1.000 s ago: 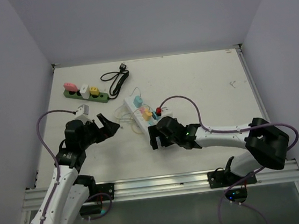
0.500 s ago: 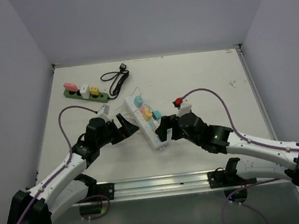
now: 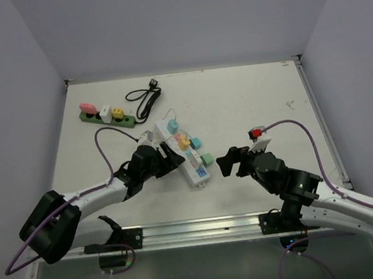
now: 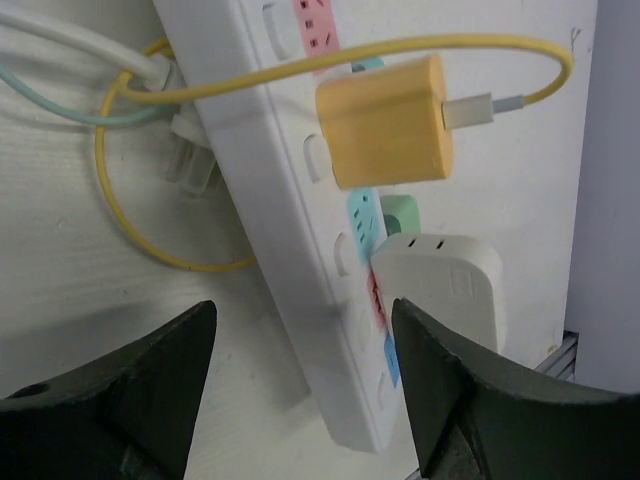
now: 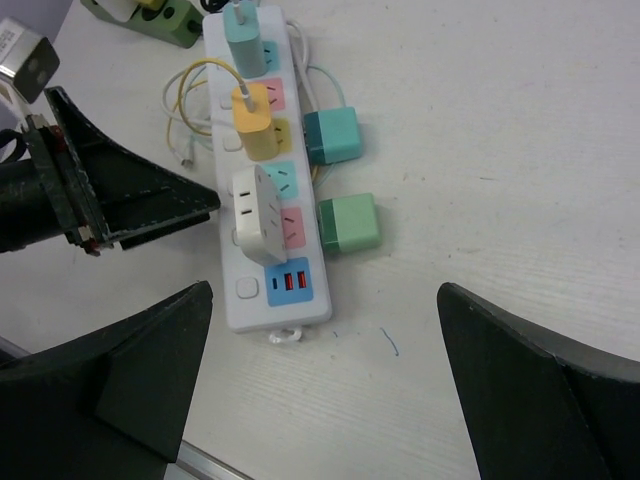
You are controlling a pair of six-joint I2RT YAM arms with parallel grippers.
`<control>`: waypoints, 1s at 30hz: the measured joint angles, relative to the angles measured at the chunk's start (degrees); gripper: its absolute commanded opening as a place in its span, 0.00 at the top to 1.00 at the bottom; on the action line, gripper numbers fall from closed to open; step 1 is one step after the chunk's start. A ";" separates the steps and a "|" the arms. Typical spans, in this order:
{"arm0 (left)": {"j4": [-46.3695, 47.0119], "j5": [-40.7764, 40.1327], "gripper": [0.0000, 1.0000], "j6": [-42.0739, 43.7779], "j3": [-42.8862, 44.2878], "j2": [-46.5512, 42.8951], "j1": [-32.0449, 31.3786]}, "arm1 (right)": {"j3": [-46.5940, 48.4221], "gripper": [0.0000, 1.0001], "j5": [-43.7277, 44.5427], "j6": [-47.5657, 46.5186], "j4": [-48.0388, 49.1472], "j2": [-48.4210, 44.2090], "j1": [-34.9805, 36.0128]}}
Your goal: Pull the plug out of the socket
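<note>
A white power strip [image 3: 187, 154] lies on the table and also shows in the right wrist view [image 5: 262, 170] and the left wrist view [image 4: 290, 220]. Plugged into it are a light blue plug [image 5: 243, 25], a yellow plug [image 5: 254, 120] with a yellow cable, and a white adapter [image 5: 256, 212]. A teal cube plug [image 5: 331, 135] and a green cube plug [image 5: 348, 222] sit against its right side. My left gripper [image 4: 300, 320] is open, with its jaws at the left side of the strip, short of the white adapter [image 4: 440, 285]. My right gripper [image 5: 325, 290] is open and empty, to the right of the strip.
A green power strip [image 3: 106, 118] with pink, white and yellow plugs lies at the back left. A coiled black cable [image 3: 145, 100] lies behind the white strip. Thin loose cables [image 5: 185, 110] loop on its left side. A metal rail [image 3: 203, 228] runs along the near edge.
My left gripper has moved right and now reaches the white strip's left side. My right gripper has pulled back to the right, off the strip, and holds nothing.
</note>
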 measured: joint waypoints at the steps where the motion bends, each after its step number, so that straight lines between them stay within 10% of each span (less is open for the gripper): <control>1: 0.96 -0.87 0.28 -0.35 0.33 0.57 0.00 | -0.33 0.01 0.17 -0.17 -0.37 -0.31 0.00; 30: 16.79 -3.43 0.60 -4.44 1.97 14.97 0.02 | -1.81 0.02 -4.87 -5.62 4.28 5.84 0.00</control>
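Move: The socket strip is what the left hand closes on; its bare stretch lies about 4 cm ahead of that hand, 2 cm to its right and 3 cm lower. Next to that stretch stand the yellow plug, some 7 cm ahead and 2 cm right of the left hand, and the white plug, 1 cm ahead and 5 cm right. From the right hand the white plug is roughly 6 cm ahead, 10 cm left and 11 cm below, with the green box about 7 cm ahead and 6 cm left. The socket strip gets straddled between the yellow and white plugs: the left hand reaches about 4 cm forward, drifts 2 cm right and, after a slight rise, sinks 2 cm or so, its half-closing fingers coming to pinch the strip by its sides. Meanwhile the right hand, fingers still wide open, sinks some 3 cm and then eases left towards the white plug, turning slightly counter-clockwise. ##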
